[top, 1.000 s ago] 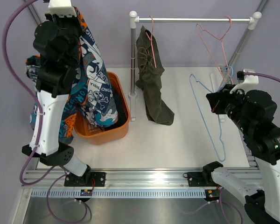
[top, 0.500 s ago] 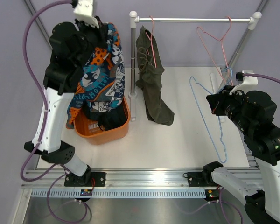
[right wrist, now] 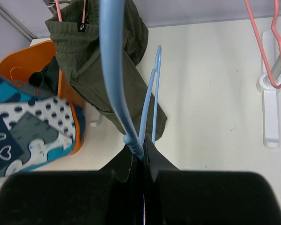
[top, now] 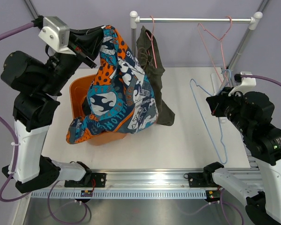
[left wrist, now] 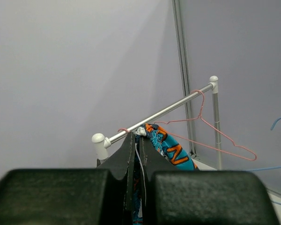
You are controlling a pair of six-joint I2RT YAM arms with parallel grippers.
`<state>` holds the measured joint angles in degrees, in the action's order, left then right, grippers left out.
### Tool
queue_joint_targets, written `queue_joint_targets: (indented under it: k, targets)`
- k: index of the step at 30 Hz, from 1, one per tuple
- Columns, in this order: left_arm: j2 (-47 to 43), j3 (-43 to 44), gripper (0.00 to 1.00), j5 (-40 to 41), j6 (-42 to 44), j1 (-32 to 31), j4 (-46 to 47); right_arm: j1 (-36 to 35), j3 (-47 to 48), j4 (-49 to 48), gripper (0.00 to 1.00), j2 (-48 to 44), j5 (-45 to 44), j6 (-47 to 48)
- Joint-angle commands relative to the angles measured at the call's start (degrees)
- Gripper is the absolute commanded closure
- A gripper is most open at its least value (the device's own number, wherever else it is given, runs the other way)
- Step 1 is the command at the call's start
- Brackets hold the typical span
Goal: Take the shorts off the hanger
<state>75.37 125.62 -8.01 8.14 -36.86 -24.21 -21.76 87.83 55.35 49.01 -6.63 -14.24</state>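
The patterned blue, orange and white shorts [top: 122, 101] hang from my left gripper [top: 99, 33], which is shut on their top edge high above the orange basket [top: 77, 93]. In the left wrist view the cloth [left wrist: 171, 147] sticks out between the closed jaws of the left gripper [left wrist: 139, 140]. My right gripper [top: 214, 104] is shut on the bare blue hanger [top: 207, 123], held over the table at the right. In the right wrist view the hanger [right wrist: 113, 70] runs up from the right gripper [right wrist: 143, 150].
Dark green shorts [top: 152, 77] hang on a pink hanger [top: 153, 40] at the left end of the rail [top: 194, 20]. An empty pink hanger [top: 215, 40] hangs at the rail's right end. The rail's white post [top: 133, 65] stands beside the basket.
My left arm has swung up and rightward, carrying the patterned shorts across the basket and spreading them over its right side. The right arm with the blue hanger has hardly moved.
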Motion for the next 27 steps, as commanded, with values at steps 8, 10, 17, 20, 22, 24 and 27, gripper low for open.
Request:
queue_joint_targets:
  k: [8,10,17,20,22,24,27]
  targets:
    - [3.19,-5.83,0.99,15.64,-7.78,15.19,1.81,-0.48,-0.12,-1.74,1.0,-0.24,0.39,0.79]
    - [5.56,-3.73,1.0,19.5,-13.65,19.09,-0.83,-0.39,0.32,-1.39,1.0,-0.15,0.66,0.7]
    - [-0.04,-16.96,1.0,11.79,-36.69,43.7,-1.47,-0.3,0.5,-0.6,1.0,-0.59,0.39,0.97]
    - [-4.43,-22.5,1.0,14.76,-36.71,45.21,0.47,-0.39,0.06,-0.95,1.0,-0.67,0.39,0.79]
    - [-6.37,-24.36,1.0,16.27,-36.44,45.3,1.35,-0.48,-0.29,-1.3,1.0,-0.32,0.83,0.53]
    - [-7.96,-26.04,0.97,14.96,-35.83,45.47,2.06,-0.48,-0.64,-1.47,1.0,-0.23,1.09,0.35]
    - [-8.31,-25.95,0.96,15.31,-35.04,45.48,0.3,-0.48,-1.08,-1.91,1.0,-0.32,1.18,0.27]
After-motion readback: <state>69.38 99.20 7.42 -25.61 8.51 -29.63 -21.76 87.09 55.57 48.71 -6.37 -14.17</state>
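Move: From the left gripper, which holds the patterned shorts high up by one end, the orange basket's middle lies roughly 15 cm ahead, 8 cm to the left and a good 55 cm below. The rack's left post stands about 24 cm ahead and 10 cm right; the olive shorts hang some 22 cm ahead and 22 cm right, around 25 cm lower. From the right gripper, the basket is about 58 cm left, 16 cm ahead and 30 cm down. Keep the patterned shorts pinched and swing the left gripper forward, then sharply left over the orange basket to beyond its left side, some 25 cm left in all, sinking about 17 cm as you go. Turn the wrist some 50 degrees counter-clockwise and tip it down, then draw back about 5 cm, fingers still shut. ##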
